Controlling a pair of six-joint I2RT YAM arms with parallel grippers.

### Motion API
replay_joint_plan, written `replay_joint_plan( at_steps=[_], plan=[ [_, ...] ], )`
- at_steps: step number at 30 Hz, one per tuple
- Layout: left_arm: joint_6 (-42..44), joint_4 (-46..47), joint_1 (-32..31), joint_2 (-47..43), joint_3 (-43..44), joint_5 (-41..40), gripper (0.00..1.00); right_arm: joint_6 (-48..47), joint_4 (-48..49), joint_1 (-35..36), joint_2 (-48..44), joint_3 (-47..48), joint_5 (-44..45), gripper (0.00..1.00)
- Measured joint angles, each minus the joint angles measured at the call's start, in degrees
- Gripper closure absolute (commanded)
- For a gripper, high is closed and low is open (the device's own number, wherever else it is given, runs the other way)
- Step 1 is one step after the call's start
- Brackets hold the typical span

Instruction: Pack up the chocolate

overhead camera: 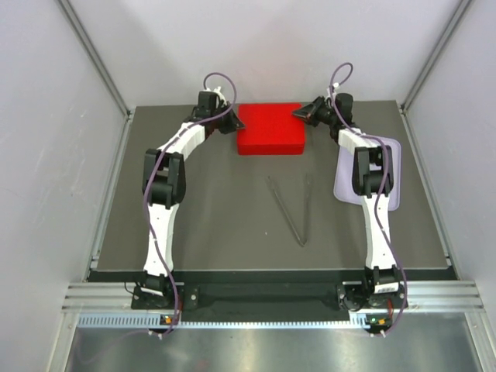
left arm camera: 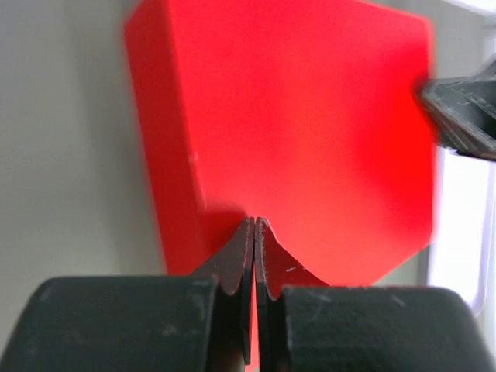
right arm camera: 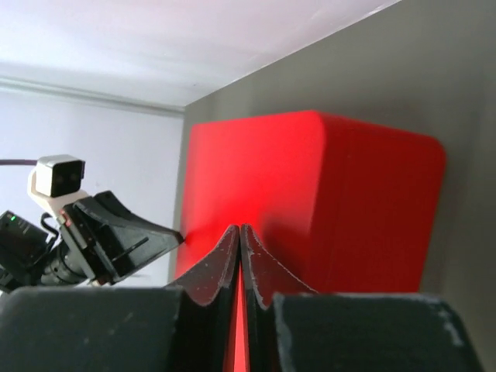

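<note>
A closed red box (overhead camera: 270,129) lies at the back middle of the table. My left gripper (overhead camera: 232,115) is at the box's left edge. In the left wrist view this gripper (left arm camera: 254,222) is shut and holds nothing, its tips over the red lid (left arm camera: 310,116). My right gripper (overhead camera: 299,113) is at the box's right edge. It is also shut and holds nothing (right arm camera: 239,229), its tips pointing across the lid (right arm camera: 310,201). Each wrist view shows the other gripper at the far side of the box. The chocolate is out of view.
Metal tongs (overhead camera: 298,213) lie in a V on the dark mat in front of the box. A pale lavender tray (overhead camera: 395,178) lies at the right, partly under my right arm. White walls close in the table on three sides.
</note>
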Motion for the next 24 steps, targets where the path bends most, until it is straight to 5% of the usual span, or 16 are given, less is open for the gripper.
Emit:
replay_joint_plan(
  at_steps=[12,15,16,18,19,20,21,22,24],
  plan=[
    [-0.79,0.72,-0.5,1.75,1.01,-0.02,1.0,-0.98,0.02,-0.28,-4.02,-5.68,-1.6,0.91],
    [0.02,-1.25,-1.4,0.17,0.46,-0.44,0.97,-3.65,-3.08,-0.28,-11.02,-13.4,-1.14,0.78],
    [0.37,-1.49,-1.95,-1.18,-0.74,-0.59,0.96,-5.11,-4.85,-0.28,-14.47,-16.65,-0.52,0.64],
    [1.22,-2.45,-3.43,-5.44,-4.55,-0.98,0.87,-8.96,-8.94,-0.28,-23.43,-23.71,1.68,0.45],
    [1.75,-2.64,-4.37,-8.02,-6.62,-1.14,0.82,-11.04,-11.32,-0.24,-28.61,-27.12,2.97,0.1],
    [1.99,-2.56,-5.2,-10.45,-8.72,-1.31,0.72,-13.07,-13.07,-0.2,-34.1,-30.14,4.33,0.01],
    [2.56,-2.54,-6.34,-13.86,-11.54,-1.66,0.66,-16.17,-14.75,-0.02,-39.85,-33.27,5.84,0.0],
    [3.21,-2.23,-7.48,-19.08,-15.74,-2.25,0.42,-18.84,-17.16,0.04,-45.75,-35.89,7.37,0.0],
    [4.24,-2.16,-10.05,-25.7,-20.11,-2.82,0.23,-23.39,-20.81,0.59,-55.6,-39.23,11.28,0.0]
  ],
)
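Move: The closed red box under its lid has its middle about 8 cm to the left hand's right and 1 cm ahead, some 5 cm below it. From the right hand that middle lies about 7 cm left, 3 cm back and 4 cm below. The tongs lie roughly 27 cm back and 14 cm right of the left hand. The lilac tray is about 18 cm back and 21 cm right of the right hand, near table level. Both shut grippers start with their tips at the lid, the left by its left edge and the right near its far right corner; the left sinks about 1 cm more and both stay there briefly before coming free. The right then leaves first, drawing back and rising about 17 cm each while drifting a little right, its left side rolling down and its fingers tipping up as they open wide, while the left goes back some 12 cm and up 10 cm, shifts right across the box's near side, turns slightly clockwise and opens past halfway. ##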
